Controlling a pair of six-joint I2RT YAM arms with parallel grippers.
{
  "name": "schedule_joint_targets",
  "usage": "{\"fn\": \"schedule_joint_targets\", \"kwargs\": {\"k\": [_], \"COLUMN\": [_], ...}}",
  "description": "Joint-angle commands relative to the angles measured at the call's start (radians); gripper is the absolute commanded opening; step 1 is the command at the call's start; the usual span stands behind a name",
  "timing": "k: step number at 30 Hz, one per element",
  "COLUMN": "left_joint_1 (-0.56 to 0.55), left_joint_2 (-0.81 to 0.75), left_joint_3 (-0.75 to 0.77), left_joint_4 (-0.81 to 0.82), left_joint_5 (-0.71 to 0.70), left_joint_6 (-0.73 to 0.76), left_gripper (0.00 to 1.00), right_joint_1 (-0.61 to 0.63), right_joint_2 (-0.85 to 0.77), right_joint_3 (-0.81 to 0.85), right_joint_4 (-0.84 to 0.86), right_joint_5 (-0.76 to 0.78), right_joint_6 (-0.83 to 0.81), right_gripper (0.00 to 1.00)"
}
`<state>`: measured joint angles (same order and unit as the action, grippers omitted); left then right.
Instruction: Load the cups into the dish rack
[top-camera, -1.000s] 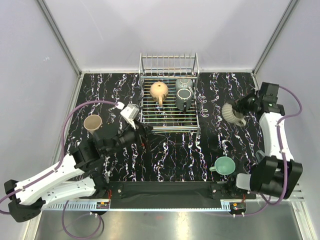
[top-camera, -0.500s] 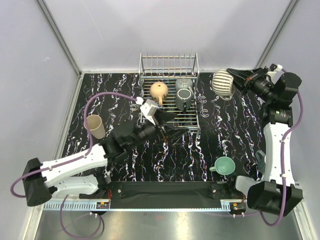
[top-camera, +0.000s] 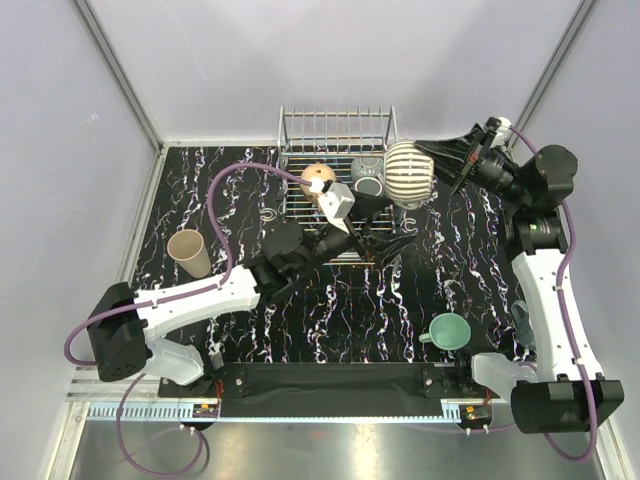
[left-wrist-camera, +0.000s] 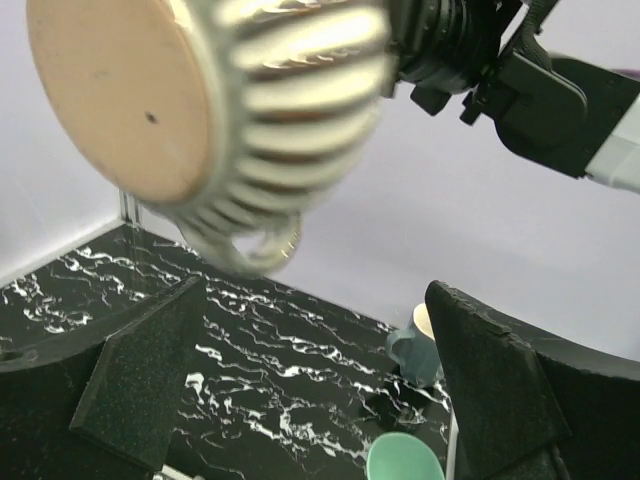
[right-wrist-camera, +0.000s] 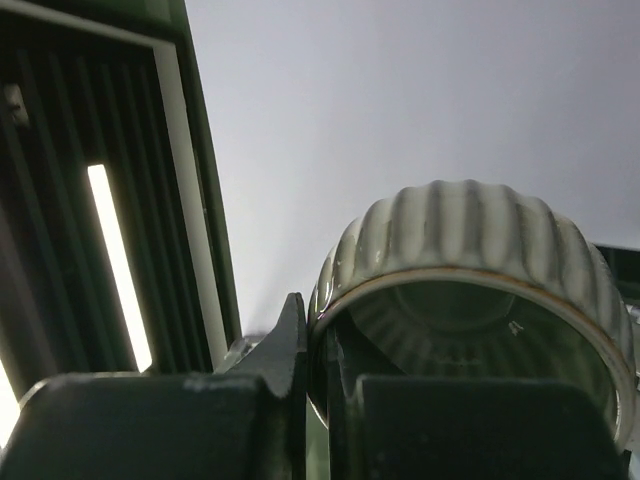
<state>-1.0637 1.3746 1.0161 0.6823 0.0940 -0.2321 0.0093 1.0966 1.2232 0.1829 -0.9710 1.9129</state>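
Note:
My right gripper (top-camera: 432, 160) is shut on the rim of a whitish ribbed mug (top-camera: 407, 175) and holds it on its side in the air over the right end of the silver wire dish rack (top-camera: 300, 205). In the right wrist view the fingers (right-wrist-camera: 318, 340) pinch the mug's rim (right-wrist-camera: 470, 290). A tan mug (top-camera: 317, 178) and a dark grey mug (top-camera: 368, 186) sit in the rack. My left gripper (top-camera: 386, 240) is open and empty at the rack's front right corner, below the ribbed mug (left-wrist-camera: 230, 110); its jaws (left-wrist-camera: 320, 375) stand wide apart.
A tan cup (top-camera: 188, 250) stands at the left of the table. A teal cup (top-camera: 450, 330) sits front right, also in the left wrist view (left-wrist-camera: 405, 460). A blue-grey handled mug (left-wrist-camera: 413, 345) stands by the right arm. Walls enclose three sides.
My right arm swung the ribbed mug left, from right of the rack to above the rack's right end. My left arm reached further right along the rack's front.

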Motion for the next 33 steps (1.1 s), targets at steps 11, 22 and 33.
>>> {"fn": "schedule_joint_targets", "kwargs": {"k": [11, 22, 33], "left_joint_1": [-0.002, 0.001, 0.018], "left_joint_2": [-0.031, 0.009, 0.044], "left_joint_3": [-0.074, -0.004, -0.004], "left_joint_4": [0.335, 0.359, 0.473], "left_joint_5": [-0.025, 0.029, 0.052], "left_joint_6": [-0.035, -0.024, -0.099], "left_gripper": [0.95, 0.75, 0.58], "right_joint_1": [0.090, 0.165, 0.196], "right_joint_2": [-0.056, -0.049, -0.044], "right_joint_3": [0.050, 0.108, 0.108], "right_joint_4": [0.199, 0.156, 0.207], "right_joint_5": [-0.005, -0.005, -0.005], "right_joint_6": [0.130, 0.084, 0.117], "right_gripper": [0.00, 0.00, 0.00]}}
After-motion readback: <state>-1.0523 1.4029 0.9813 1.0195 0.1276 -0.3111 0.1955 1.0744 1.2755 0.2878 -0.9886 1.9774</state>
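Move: The striped cup held by the right hand is roughly 7 cm ahead of the left hand, 3 cm to its right and 7 cm above. From the right hand, the left gripper waits about 8 cm back, 7 cm left and 10 cm lower. In the rack, the grey mug is some 20 cm ahead of the left hand, 4 cm left and 16 cm below; the orange cup stands 11 cm left of that mug. Right hand brings the held cup 6 cm back, leftward and up; left rises 5 cm, partly closing towards its handle. ##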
